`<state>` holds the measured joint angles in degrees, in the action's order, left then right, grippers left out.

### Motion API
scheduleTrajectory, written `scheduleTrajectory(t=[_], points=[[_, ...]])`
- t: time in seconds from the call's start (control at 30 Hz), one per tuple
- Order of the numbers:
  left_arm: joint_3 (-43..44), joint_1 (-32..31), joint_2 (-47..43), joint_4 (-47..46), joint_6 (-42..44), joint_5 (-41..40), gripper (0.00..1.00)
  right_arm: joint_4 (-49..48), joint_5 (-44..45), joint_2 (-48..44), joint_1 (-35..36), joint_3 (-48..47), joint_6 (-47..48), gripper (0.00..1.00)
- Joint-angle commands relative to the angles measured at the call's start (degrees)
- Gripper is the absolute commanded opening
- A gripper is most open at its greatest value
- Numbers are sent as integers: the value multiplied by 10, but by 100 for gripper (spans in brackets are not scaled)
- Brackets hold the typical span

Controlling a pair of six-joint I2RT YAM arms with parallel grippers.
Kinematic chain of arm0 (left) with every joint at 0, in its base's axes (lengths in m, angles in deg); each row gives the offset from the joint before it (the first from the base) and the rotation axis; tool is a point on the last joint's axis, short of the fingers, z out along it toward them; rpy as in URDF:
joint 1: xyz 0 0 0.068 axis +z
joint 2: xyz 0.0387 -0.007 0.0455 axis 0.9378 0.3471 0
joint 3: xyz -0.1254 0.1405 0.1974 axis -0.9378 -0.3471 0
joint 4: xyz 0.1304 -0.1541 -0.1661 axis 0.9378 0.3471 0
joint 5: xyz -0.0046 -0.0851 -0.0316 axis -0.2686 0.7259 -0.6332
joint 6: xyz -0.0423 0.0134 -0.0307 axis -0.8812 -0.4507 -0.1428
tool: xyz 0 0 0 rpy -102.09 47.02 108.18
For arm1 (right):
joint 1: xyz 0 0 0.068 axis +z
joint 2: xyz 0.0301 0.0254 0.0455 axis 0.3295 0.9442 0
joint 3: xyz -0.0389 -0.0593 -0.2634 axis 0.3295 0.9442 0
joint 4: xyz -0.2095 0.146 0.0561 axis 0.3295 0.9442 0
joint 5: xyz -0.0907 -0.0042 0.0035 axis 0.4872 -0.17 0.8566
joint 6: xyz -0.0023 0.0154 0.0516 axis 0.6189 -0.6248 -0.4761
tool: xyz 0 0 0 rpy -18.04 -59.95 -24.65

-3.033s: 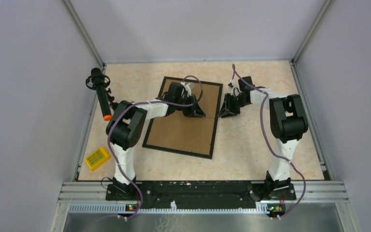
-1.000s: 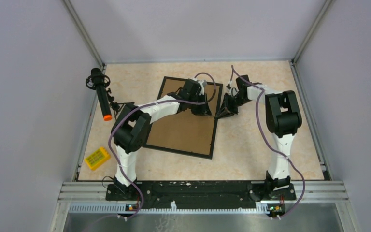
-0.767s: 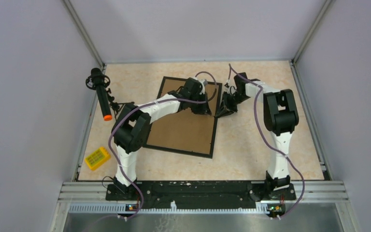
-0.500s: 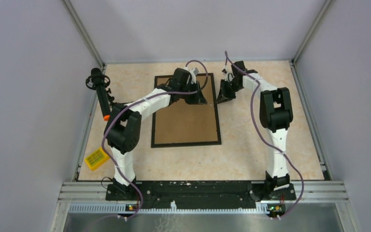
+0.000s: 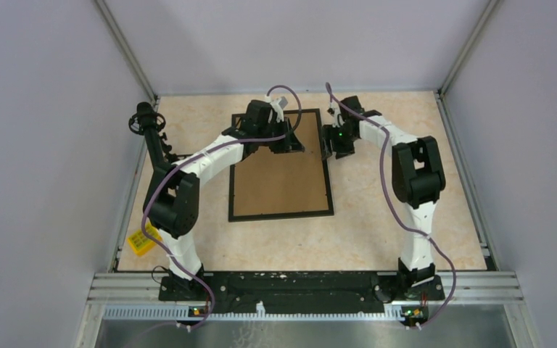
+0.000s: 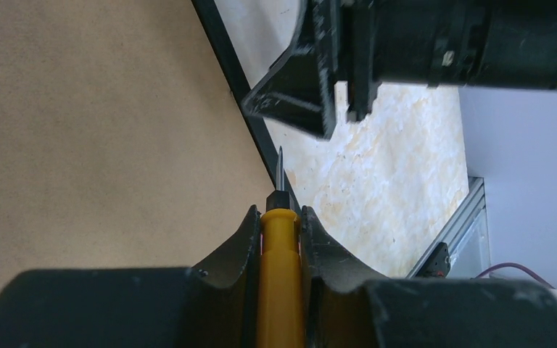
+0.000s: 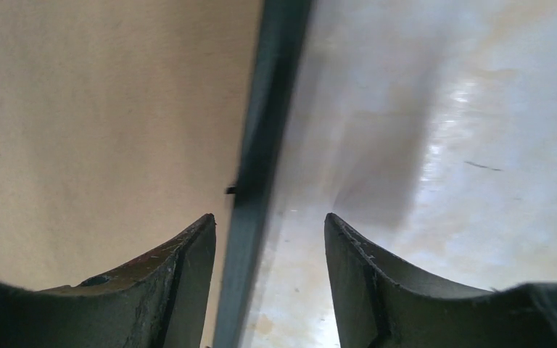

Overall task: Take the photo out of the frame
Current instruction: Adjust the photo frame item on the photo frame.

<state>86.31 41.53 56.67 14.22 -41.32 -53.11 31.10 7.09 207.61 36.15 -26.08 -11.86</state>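
Note:
The frame (image 5: 281, 177) lies face down on the table, its brown fibreboard back up inside a thin black border. The photo is hidden. My left gripper (image 5: 290, 143) is over the frame's far right part, shut on a yellow-handled screwdriver (image 6: 281, 283); its metal tip (image 6: 280, 170) points at the frame's right border (image 6: 254, 116). My right gripper (image 5: 328, 145) is open at the frame's right edge; in the right wrist view the black border (image 7: 261, 167) runs between its fingers (image 7: 181, 275), with the brown back (image 7: 101, 109) to the left.
A black tool with an orange tip (image 5: 152, 138) stands at the left wall. A yellow block (image 5: 141, 238) lies at the near left, partly behind the left arm. The table is beige marble pattern (image 5: 399, 217) with walls on three sides.
The frame has turned from tilted to square with the table and slid toward the far wall. Both grippers moved with it, farther back.

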Motion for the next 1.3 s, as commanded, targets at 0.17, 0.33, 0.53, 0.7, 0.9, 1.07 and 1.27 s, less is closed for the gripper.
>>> scheduleTrajectory(t=[0.17,0.33,0.53,0.7,0.9,1.07,1.27], points=[[-8,2,-28,-32,-7,10,0,14,93,22,59,-33,-3,52],[-8,3,-26,-33,-8,13,0,24,124,56,66,-47,-26,38],[-9,5,-22,-29,-8,12,0,37,131,82,64,-54,-35,10],[-25,7,-16,-37,-14,26,0,30,45,76,30,-34,-42,0],[-43,7,-1,-52,-27,47,0,-21,-34,48,-23,34,-68,0],[-41,6,12,-51,-30,49,0,-43,-46,28,-51,73,-80,0],[-42,7,16,-54,-32,52,0,-48,-44,0,-33,83,-45,21]])
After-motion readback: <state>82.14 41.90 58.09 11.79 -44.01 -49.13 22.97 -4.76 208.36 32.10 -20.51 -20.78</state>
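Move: The frame's right rim, at its small black tab, lies about 2 cm left of the right hand, 1 cm ahead and some 2 cm below its half-open fingers. The tip of the yellow-handled screwdriver hovers roughly 6 cm left of that hand, level fore and aft, 6 cm higher; the frame's far-right corner is 15 cm ahead and 3 cm left. From the left hand the tab is about 11 cm right, 4 cm ahead and 13 cm below. The right fingers come up to the frame's right rim near the tab: the hand goes about 3 cm left and 1 cm down, closes nearly shut, then eases some 2 cm back right while rolling about 20 degrees so its fingertips swing left, the tips ending against the rim. The left hand, still holding the screwdriver, later sinks roughly 3 cm and draws back 1.5 cm above the board. ##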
